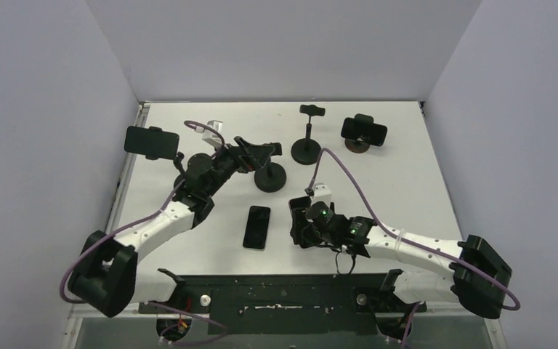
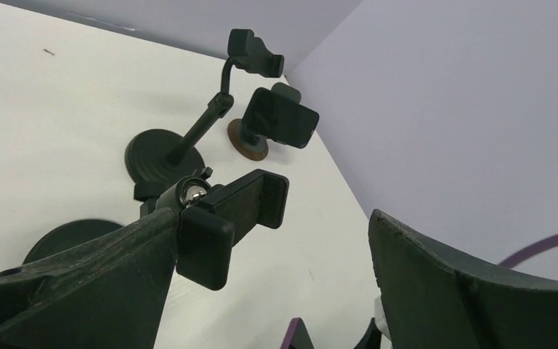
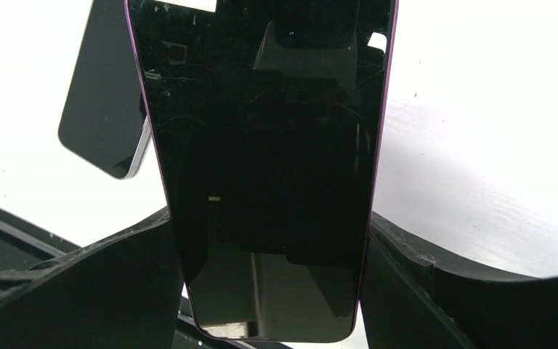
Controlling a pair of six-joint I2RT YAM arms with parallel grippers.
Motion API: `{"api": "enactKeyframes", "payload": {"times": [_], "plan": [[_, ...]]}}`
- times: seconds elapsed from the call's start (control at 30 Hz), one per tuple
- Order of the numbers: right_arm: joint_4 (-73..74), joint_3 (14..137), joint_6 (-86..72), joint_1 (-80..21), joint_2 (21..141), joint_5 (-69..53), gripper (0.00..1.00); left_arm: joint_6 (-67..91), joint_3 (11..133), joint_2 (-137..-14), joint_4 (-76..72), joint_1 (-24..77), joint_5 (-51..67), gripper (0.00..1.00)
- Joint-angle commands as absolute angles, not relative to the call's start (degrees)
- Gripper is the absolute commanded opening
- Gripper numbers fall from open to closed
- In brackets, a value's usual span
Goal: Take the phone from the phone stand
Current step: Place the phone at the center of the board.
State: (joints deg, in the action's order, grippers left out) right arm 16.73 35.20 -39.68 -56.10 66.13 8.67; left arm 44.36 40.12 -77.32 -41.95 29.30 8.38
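Note:
My right gripper (image 1: 301, 220) is shut on a black phone with a purple edge (image 3: 261, 167), which it holds by its long sides low over the table (image 1: 407, 182). My left gripper (image 1: 249, 155) is open at the empty black clamp (image 2: 236, 211) of a round-based phone stand (image 1: 269, 177). In the left wrist view the clamp's end touches my left finger (image 2: 102, 269) and the right finger (image 2: 465, 291) is well apart from it. A second black phone (image 1: 257, 227) lies flat on the table between the arms; it also shows in the right wrist view (image 3: 105, 123).
Another stand with an empty clamp (image 1: 309, 145) is at the back middle. A short stand (image 1: 364, 131) holds a phone at the back right. A phone in a holder (image 1: 151, 142) is at the far left. Walls close the table on three sides.

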Motion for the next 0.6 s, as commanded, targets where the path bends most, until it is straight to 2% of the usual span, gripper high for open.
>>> {"api": "enactKeyframes", "payload": {"times": [0.0, 0.13, 0.27, 0.4, 0.57], "plan": [[11.4, 39.6, -46.8, -57.8, 71.0, 15.2, 0.00, 39.1, 40.3, -63.5, -30.3, 30.6, -0.3, 0.97], [12.9, 43.0, -50.3, -59.2, 77.3, 17.9, 0.00, 35.2, 38.7, -53.3, -20.5, 31.3, -6.5, 0.97], [11.7, 44.9, -51.7, -60.1, 81.2, 18.0, 0.00, 33.1, 34.7, -48.6, -23.3, 31.6, -5.3, 0.97], [12.7, 46.2, -51.4, -60.2, 81.9, 19.6, 0.00, 33.9, 34.2, -50.7, -27.7, 31.5, -1.3, 0.79], [14.7, 45.7, -50.5, -60.2, 79.0, 21.7, 0.00, 34.4, 36.1, -53.4, -30.5, 31.6, 0.0, 0.51]]}}
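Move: The empty stand's clamp is at the left gripper's fingertips, about 3 cm ahead and 1 cm right of it; the flat phone lies some 12 cm back, 4 cm left and 20 cm lower, and the rear stand about 13 cm ahead and 11 cm right. The purple-edged phone in the right gripper goes to bare board about 4 cm ahead, 5 cm left and 6 cm below; level with that hand, the flat phone lies 14 cm left. Sweep the open left gripper about 9 cm back and to the left with its forward finger against the stand's clamp, rising 3 cm, then easing forward and right a little as it sinks back and half closes around the clamp. Meanwhile keep the right grip on the purple-edged phone, carrying it about 3 cm down and 3 cm left, slightly forward, towards the board beside the flat phone, turning slightly clockwise. ##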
